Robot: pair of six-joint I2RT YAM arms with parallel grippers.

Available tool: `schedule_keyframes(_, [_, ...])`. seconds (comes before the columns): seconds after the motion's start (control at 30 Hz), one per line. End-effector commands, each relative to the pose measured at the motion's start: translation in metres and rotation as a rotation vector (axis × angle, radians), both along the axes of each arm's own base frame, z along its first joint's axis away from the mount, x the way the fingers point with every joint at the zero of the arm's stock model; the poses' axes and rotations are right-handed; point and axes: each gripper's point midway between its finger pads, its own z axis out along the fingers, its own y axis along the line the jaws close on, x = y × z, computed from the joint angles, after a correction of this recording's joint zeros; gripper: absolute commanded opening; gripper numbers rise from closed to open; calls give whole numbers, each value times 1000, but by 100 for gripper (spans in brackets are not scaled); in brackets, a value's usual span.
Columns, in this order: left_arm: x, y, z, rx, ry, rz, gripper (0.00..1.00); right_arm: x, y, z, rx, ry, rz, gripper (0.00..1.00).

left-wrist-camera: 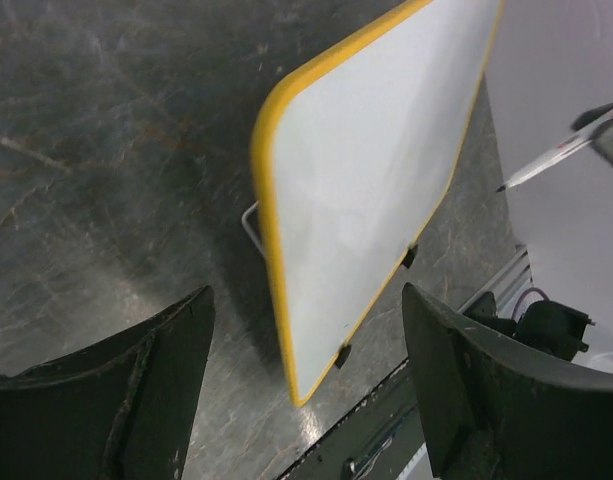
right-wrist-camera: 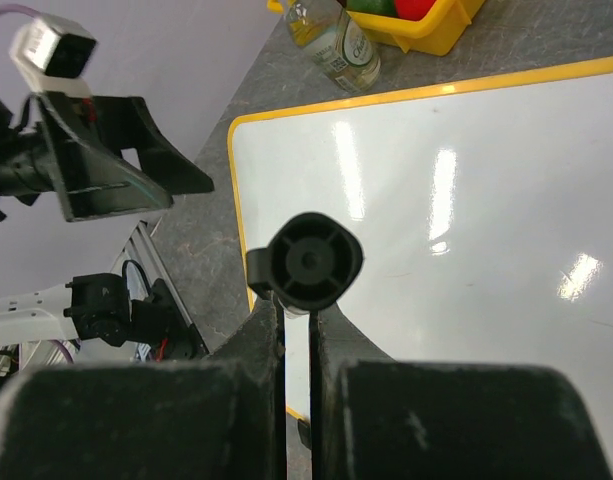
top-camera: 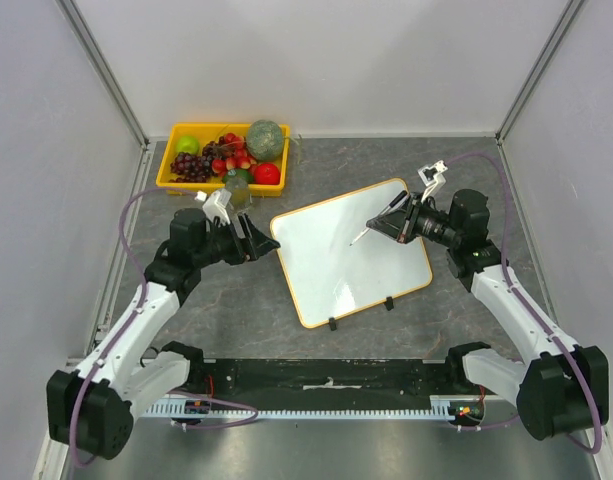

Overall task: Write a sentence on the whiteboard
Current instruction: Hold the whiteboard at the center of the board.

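The whiteboard (top-camera: 336,270) (left-wrist-camera: 376,170) (right-wrist-camera: 466,200), white with an orange-yellow frame, lies tilted in the middle of the table. Its face is plain white, and no sentence is in view on it. My right gripper (top-camera: 401,225) (right-wrist-camera: 296,310) is shut on a marker (top-camera: 371,228) (right-wrist-camera: 308,262), whose dark tip hangs over the board's upper middle. The same marker (left-wrist-camera: 551,160) shows at the right edge of the left wrist view. My left gripper (top-camera: 261,245) (left-wrist-camera: 306,295) stands open just off the board's left corner, with nothing between its fingers.
A yellow tray (top-camera: 171,180) (right-wrist-camera: 436,35) of fruit sits at the back left. A small bottle (top-camera: 236,185) (right-wrist-camera: 341,45) stands just in front of it, near my left gripper. Two black clips (top-camera: 332,323) sit on the board's near edge. Grey walls enclose the table.
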Motion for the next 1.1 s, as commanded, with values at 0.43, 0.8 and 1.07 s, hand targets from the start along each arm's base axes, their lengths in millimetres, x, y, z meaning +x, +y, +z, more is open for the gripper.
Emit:
schedule_keyframes(0.43, [-11,-36,-51,-177,-35,-292,77,7,1,6,17,-50,2,0])
schedule_keyframes(0.8, [-17,-61,-69,-145,-81,-415,51,4,2,8,18,-50,16,0])
schedule_keyframes(1.07, [-48,-60,-92,-153,-20,-471,2,3,2,13,21,-61,19,0])
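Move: The middle of the whiteboard's left edge is about 6 cm to the right of the open left hand, 3 cm back and 8 cm below it. The board's centre is some 19 cm to the right and 1 cm farther out than the hand. The bottle stands roughly 16 cm ahead of the left hand and 6 cm to its left, low down. From the right hand the same edge lies about 18 cm left, 7 cm back and 12 cm down. Down first, the left hand sinks about 7 cm and draws back 2 cm, then slides some 5 cm right onto the whiteboard's left edge, turning about 25 degrees clockwise as it goes. Late in that slide the fingers shut and pinch the yellow rim between them. The right hand keeps the marker poised above the board. ##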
